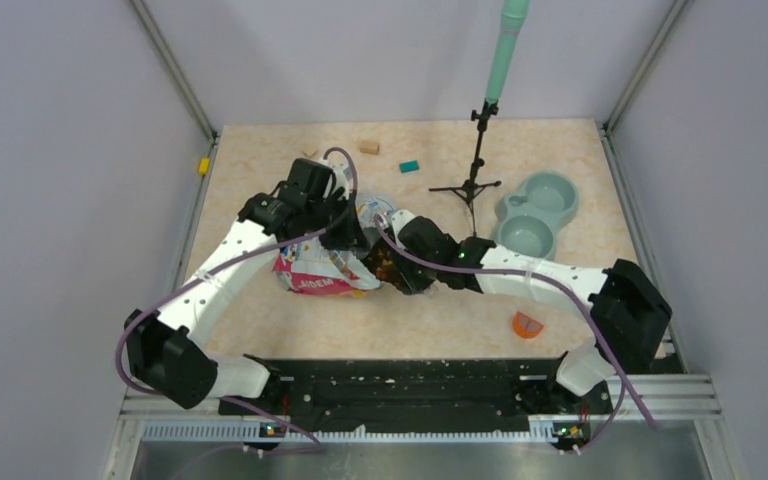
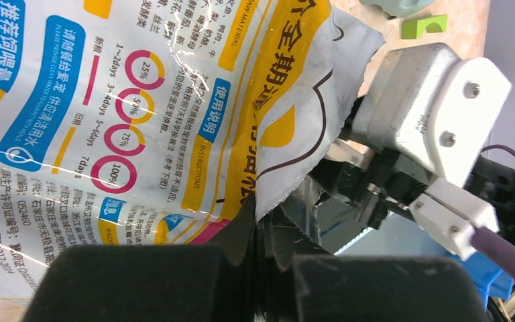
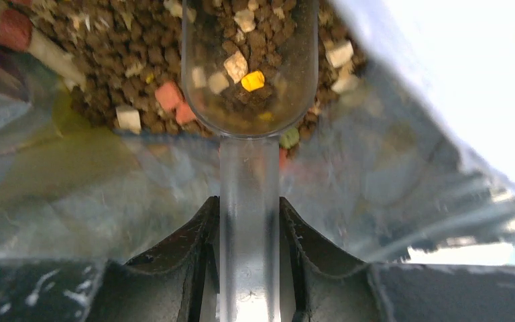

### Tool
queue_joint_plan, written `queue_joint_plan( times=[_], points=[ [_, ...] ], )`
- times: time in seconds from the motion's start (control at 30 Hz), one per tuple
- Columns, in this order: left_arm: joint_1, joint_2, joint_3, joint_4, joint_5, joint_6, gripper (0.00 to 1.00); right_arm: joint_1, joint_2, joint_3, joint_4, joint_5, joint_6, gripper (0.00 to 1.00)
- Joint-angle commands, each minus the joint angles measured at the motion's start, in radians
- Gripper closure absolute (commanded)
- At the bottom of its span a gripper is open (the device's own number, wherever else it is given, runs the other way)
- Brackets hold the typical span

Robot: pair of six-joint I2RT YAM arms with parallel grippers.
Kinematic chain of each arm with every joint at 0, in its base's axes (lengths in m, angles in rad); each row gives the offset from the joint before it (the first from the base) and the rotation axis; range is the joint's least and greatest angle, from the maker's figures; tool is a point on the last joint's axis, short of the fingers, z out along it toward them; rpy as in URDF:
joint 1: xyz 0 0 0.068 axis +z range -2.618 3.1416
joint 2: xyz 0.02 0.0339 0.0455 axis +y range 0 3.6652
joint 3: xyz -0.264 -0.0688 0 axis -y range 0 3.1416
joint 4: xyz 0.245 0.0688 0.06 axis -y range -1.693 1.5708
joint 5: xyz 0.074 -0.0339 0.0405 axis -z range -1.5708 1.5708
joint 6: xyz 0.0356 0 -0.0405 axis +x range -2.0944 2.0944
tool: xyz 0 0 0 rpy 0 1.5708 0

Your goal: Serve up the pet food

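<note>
The pet food bag (image 1: 312,272) lies on the table with its mouth toward the right. My left gripper (image 2: 271,235) is shut on the torn edge of the bag (image 2: 141,100), holding the mouth up. Inside the bag, brown pet food (image 3: 107,47) with some coloured bits fills the far end. My right gripper (image 3: 249,215) is shut on the handle of a clear plastic scoop (image 3: 249,67). The scoop's bowl rests in the kibble and holds some of it. From above, the right gripper (image 1: 388,265) reaches into the bag's mouth just below the left gripper (image 1: 350,235).
A teal double pet bowl (image 1: 535,215) stands to the right of a black tripod stand (image 1: 475,170). An orange object (image 1: 527,325) lies near the right arm. A tan block (image 1: 368,147) and a teal block (image 1: 409,166) sit at the back, a yellow block (image 1: 203,165) at the left edge.
</note>
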Motion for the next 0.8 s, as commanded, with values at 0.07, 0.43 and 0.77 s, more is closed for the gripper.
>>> queue_joint_plan(
  times=[0.07,0.43,0.77],
  points=[
    [0.008,-0.019,0.038,0.037,0.036,0.033,1.00,0.026,-0.025,-0.116,0.444,-0.046,-0.049,1.00],
    [0.037,-0.046,0.035,0.029,0.025,0.032,1.00,0.032,-0.287,-0.308,0.486,-0.026,-0.161,1.00],
    [0.053,-0.033,0.059,0.062,0.019,0.017,1.00,0.032,-0.420,-0.324,0.327,-0.029,-0.173,1.00]
  ],
)
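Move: The right hand holds the scoop in the bag, with the pet food around 5 cm ahead, 5 cm to the left and 6 cm below that hand. Clear of the bag, the tripod's foot is roughly 19 cm ahead and 11 cm right, the near bowl 10 cm ahead and 22 cm right, both about 9 cm lower. From the left hand, gripping the bag's rim, the food lies some 4 cm back, 6 cm right and 15 cm below. Right hand digs the scoop about 3 cm forward-left, then lifts some 5 cm, drawing back-right and tipping up. ##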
